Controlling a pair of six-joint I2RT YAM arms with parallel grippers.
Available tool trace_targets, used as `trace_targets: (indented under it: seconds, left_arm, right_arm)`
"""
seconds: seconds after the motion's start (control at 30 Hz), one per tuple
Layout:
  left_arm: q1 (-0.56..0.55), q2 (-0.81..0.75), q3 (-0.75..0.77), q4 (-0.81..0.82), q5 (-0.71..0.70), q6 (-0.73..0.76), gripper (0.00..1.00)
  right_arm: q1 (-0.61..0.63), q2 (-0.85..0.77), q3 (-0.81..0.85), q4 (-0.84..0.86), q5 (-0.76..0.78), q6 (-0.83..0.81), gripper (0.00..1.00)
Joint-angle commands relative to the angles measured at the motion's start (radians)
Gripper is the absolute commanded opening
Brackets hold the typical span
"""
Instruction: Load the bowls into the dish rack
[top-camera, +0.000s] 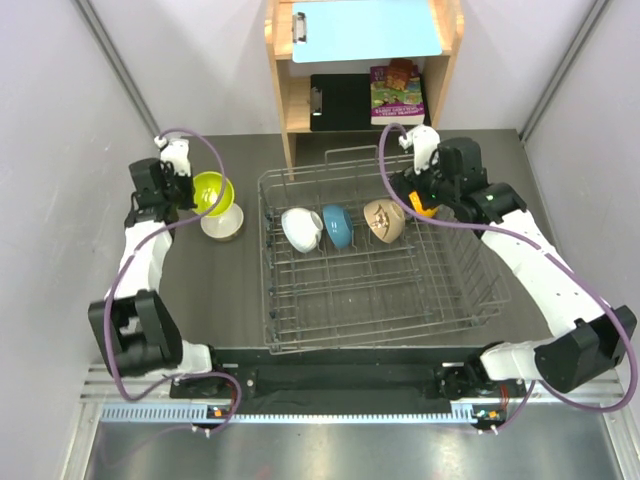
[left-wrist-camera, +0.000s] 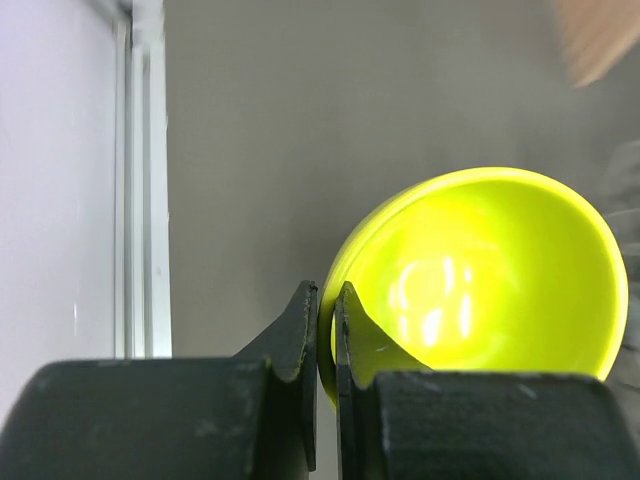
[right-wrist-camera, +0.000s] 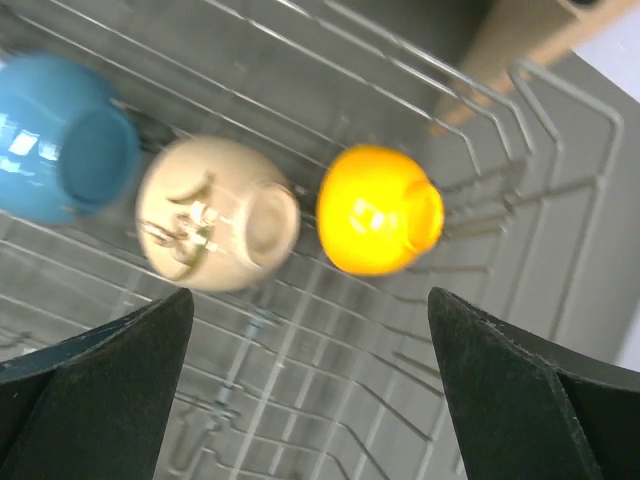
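Observation:
The silver wire dish rack (top-camera: 440, 310) fills the table's middle. On edge in its back row stand a white bowl (top-camera: 300, 229), a blue bowl (top-camera: 337, 226), a beige speckled bowl (top-camera: 383, 221) and an orange bowl (top-camera: 424, 206). Left of the rack, my left gripper (top-camera: 190, 193) is shut on the rim of the lime green bowl (top-camera: 213, 191), tilted above a beige bowl (top-camera: 222, 222) on the table. In the left wrist view the fingers pinch the green bowl's (left-wrist-camera: 480, 270) rim. My right gripper (right-wrist-camera: 310, 300) hangs open above the rack (right-wrist-camera: 330, 400), over the orange bowl (right-wrist-camera: 378, 208), beige bowl (right-wrist-camera: 215, 215) and blue bowl (right-wrist-camera: 65, 135).
A wooden shelf unit (top-camera: 283, 100) stands behind the rack, holding a blue clipboard (top-camera: 365, 30), a black clipboard (top-camera: 340, 100) and a small book (top-camera: 397, 93). Grey walls close in on the left and right. The arm bases sit along the near edge.

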Motion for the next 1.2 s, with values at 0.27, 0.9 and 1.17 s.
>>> trace_targets:
  seconds: [0.27, 0.9, 1.17]
  left_arm:
    - [-0.035, -0.326, -0.037, -0.108, 0.535, 0.007, 0.00]
    - [-0.397, -0.392, 0.014, -0.157, 0.469, 0.019, 0.00]
    - [-0.406, -0.401, -0.006, -0.152, 0.457, 0.019, 0.00]
  right_arm:
    - [-0.001, 0.114, 0.206, -0.010, -0.693, 0.265, 1.00]
    - [0.153, 0.404, 0.376, 0.123, -1.108, 0.450, 1.00]
    - [0.177, 0.481, 0.375, 0.307, -1.148, 0.603, 1.00]
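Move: The left hand already grips the lime bowl by its left rim; the dish rack's left rim, where the bowl is headed, lies about 19 cm to its right, 10 back and 8 below. The white bowl in the rack is some 28 cm right, 3 back and 9 below; the table bowl is 6 right, 1 ahead, 14 below. From the open right hand the lime bowl is roughly 51 cm left, 6 ahead and 8 below, the blue bowl 19 left, 2 ahead, 16 below, and the beige bowl 6 left, 4 ahead, 16 below. Rightward, some 22 cm, and also back and up, the left hand carries the still-pinched lime bowl over the rack's left rim, swinging nearly 50 degrees clockwise; it climbs first, then all but stops. The right hand sweeps about 23 cm left to meet it, drawing back and rising a little, rolling and turning counter-clockwise so that its wide-open fingers face the bowl, without touching it yet. ##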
